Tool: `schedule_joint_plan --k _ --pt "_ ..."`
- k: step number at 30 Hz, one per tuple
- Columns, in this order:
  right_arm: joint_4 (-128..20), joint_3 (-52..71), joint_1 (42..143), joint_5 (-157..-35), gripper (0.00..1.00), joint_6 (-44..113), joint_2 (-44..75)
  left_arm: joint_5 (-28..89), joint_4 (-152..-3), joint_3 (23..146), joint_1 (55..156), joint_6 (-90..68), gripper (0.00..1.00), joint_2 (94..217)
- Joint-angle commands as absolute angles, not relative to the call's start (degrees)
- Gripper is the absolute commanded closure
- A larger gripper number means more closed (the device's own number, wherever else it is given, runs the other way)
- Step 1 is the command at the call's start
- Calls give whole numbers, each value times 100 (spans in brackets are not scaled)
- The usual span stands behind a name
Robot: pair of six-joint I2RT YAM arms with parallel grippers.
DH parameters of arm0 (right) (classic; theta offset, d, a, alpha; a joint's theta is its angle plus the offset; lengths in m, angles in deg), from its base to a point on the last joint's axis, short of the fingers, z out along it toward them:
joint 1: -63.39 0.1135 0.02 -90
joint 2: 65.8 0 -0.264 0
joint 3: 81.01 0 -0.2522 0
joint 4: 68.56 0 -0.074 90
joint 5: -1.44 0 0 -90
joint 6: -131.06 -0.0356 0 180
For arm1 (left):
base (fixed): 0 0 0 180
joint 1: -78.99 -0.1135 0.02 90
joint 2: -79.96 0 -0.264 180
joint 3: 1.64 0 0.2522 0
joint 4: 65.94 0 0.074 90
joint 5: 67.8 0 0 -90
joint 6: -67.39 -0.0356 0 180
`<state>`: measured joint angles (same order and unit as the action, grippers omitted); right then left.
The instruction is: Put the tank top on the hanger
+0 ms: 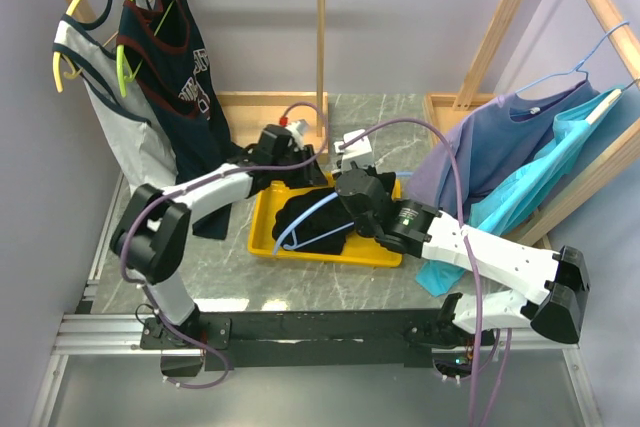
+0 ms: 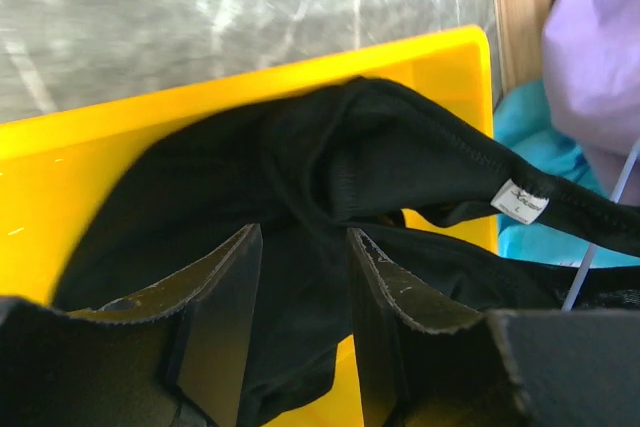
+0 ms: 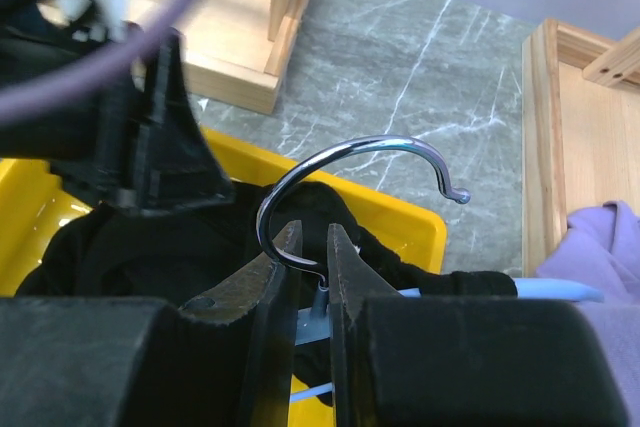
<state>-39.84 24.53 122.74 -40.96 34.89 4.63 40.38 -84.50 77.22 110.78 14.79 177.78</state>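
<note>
The black tank top (image 1: 312,219) lies bunched in a yellow tray (image 1: 262,229). My left gripper (image 1: 312,177) reaches into the tray from the far side. In the left wrist view a fold of the tank top (image 2: 330,157) fills the gap between the jaws of the left gripper (image 2: 303,234), which are still part open. My right gripper (image 3: 313,234) is shut on the neck of the light-blue hanger (image 3: 330,299), just under its metal hook (image 3: 350,152). The hanger's blue arm (image 1: 298,227) runs across the black fabric, and the right gripper (image 1: 352,199) holds it over the tray.
A wooden rack at the back left carries a navy top (image 1: 175,57) and a white-grey top (image 1: 105,97) on yellow-green hangers. At the right, a purple shirt (image 1: 500,142) and a teal garment (image 1: 520,197) hang from a slanted wooden rack. A wooden rack base (image 3: 240,37) stands beyond the tray.
</note>
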Motion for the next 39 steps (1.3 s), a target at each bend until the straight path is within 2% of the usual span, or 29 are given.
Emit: schedule_joint_plan --k 1,13,25,30,31,34,35,36,39 --pt "-4206 2494 12315 -3837 100 3421 249 4137 -8356 8163 11300 1281 54 18059" --pt "-4223 2415 12377 -3890 100 3394 258 3452 -8375 8586 11556 1421 63 18824" --pt "-4206 2362 12386 -3864 100 3403 284 3495 -8225 8744 11670 1491 64 19202" --pt "-4162 2310 12403 -3855 100 3403 293 3538 -7866 8595 11687 1606 69 19184" --pt "-4162 2309 12403 -3837 100 3403 310 3548 -7769 8560 11687 1632 70 19175" --pt "-4118 2283 12395 -3820 100 3385 337 3565 -7724 8551 11687 1650 83 19193" --pt "-4100 2257 12395 -3759 100 3377 346 3487 -7732 8542 11696 1658 92 19132" --pt "-4083 2239 12403 -3732 100 3342 363 3408 -7715 8499 11696 1676 96 19071" --pt "-4021 2160 12403 -3600 100 3307 416 2890 -7653 8104 11652 1764 99 18642"
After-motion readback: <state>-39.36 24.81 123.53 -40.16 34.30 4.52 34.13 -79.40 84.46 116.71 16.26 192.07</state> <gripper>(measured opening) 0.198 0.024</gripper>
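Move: The left hand, fingers half open, is over the far side of the yellow bin; the tank top's far edge lies about 5 cm to its right, 2 cm ahead and 6 cm below. The bin's far rim runs roughly 4 cm ahead, straight in front and 6 cm down, and the blue hanger's left shoulder is some 8 cm back and 3 cm left, near hand height. From the right hand, the tank top's far edge is about 2 cm left, 3 cm ahead and 17 cm below. The left hand slips to the right and sinks towards the tank top's far edge, just inside the bin's far rim, ending about 5 cm right and 5 cm lower; after a last small shift right and a slight rise, its half-open fingers close fully and pinch the black cloth. The right hand stays in place meanwhile, keeping its hold on the hanger just under the hook. ##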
